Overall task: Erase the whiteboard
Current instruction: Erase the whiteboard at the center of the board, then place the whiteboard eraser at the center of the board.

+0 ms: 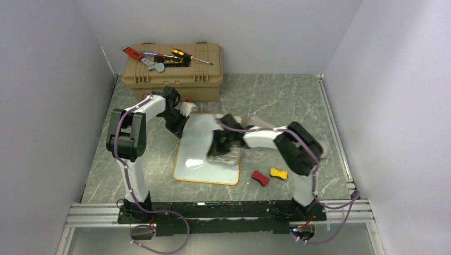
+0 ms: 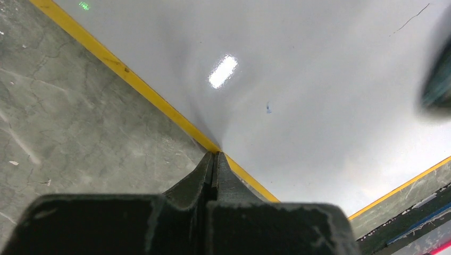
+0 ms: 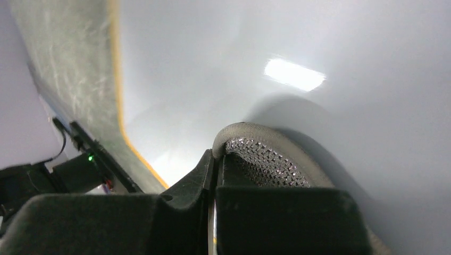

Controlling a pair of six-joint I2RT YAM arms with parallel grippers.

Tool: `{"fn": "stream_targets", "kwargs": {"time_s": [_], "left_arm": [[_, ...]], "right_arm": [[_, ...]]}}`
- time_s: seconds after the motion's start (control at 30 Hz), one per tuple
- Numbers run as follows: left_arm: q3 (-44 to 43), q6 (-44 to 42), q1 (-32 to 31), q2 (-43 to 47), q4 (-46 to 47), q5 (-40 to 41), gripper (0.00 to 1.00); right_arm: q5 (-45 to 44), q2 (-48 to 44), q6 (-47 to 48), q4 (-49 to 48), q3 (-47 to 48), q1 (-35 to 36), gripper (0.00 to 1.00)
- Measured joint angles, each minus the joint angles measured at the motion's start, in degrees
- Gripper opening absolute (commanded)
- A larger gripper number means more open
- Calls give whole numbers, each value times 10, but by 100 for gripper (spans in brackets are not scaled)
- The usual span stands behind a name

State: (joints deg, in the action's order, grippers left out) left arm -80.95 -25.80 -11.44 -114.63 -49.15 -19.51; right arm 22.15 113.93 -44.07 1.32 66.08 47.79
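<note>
The whiteboard [image 1: 199, 159] lies flat mid-table, white with a thin yellow-orange frame. My left gripper [image 2: 215, 157] is shut with nothing between its fingers, its tips resting on the board's frame [image 2: 159, 103] at the far left edge; in the top view this gripper [image 1: 180, 123] sits at the board's far-left corner. A tiny blue mark [image 2: 268, 109] shows on the white surface. My right gripper [image 3: 217, 158] is shut on the edge of a grey mesh-backed wiping pad [image 3: 266, 156], which lies on the board near its middle [image 1: 223, 156].
A tan toolbox [image 1: 173, 74] with screwdrivers and a wrench on its lid stands at the back, just behind the left arm. A red piece [image 1: 259, 178] and a yellow piece [image 1: 278, 173] lie right of the board's near corner. Walls close in left and right.
</note>
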Motion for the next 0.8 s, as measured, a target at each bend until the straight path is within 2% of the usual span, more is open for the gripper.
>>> {"fn": "stream_targets", "kwargs": {"time_s": [0.1,0.13,0.2,0.23,0.3,0.33,0.37,0.4,0.53,0.63,0.73,0.77,0.8], "left_arm": [[2,0,-1,3,3,3,0],[3,0,-2,4,3,5,4],[5,0,-4,7,5,12,23],[7,-2,-5,10,8,17,36],[12,-5,-7,16,16,35,42],[15,-6,-8,18,18,41,62],[18,-7,-8,21,20,49,95],[20,-8,-8,26,19,58,99],[24,-6,-3,67,18,88,100],[30,-5,7,126,19,108,99],[41,-4,27,192,21,125,100],[49,-4,37,212,25,133,99],[62,-4,52,233,30,136,99]], "right_arm": [[-11,-82,4,16,-96,-89,0],[-22,-102,8,28,-113,-116,0],[-52,-130,21,61,-122,-144,0],[-64,-140,27,73,-122,-145,0],[-88,-165,38,99,-122,-140,0],[-96,-177,41,109,-122,-139,0],[-105,-193,45,121,-122,-136,0],[-115,-207,50,130,-120,-136,0],[-160,-222,63,170,-86,-147,0],[-200,-218,72,190,-64,-154,11],[-226,-217,82,201,-60,-159,35],[-233,-217,84,203,-60,-161,46],[-237,-217,85,206,-60,-162,63]]}}
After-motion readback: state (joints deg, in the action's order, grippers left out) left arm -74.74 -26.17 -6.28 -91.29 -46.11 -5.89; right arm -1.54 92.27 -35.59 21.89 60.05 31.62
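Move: From the right hand, which holds a grey sponge down on the whiteboard, another sponge lies off the board, roughly 27 cm right and 13 cm ahead. The red eraser is some 26 cm right and 11 cm back, the yellow one about 35 cm right and 9 cm back. The left hand sits shut on the board's left edge; the board's middle is about 13 cm right and 5 cm back, and the held sponge's middle 21 cm right and 9 cm back. Sweep the right hand right and forward with the held sponge across the board, then lift about 5 cm and carry on past its right edge towards the lying sponge, some 18 cm rightward in all, turning the fingers more downward and clockwise, and start opening. Open the left gripper wide, raise it some 10 cm off the board edge and draw it left, swinging its fingertips forward. ##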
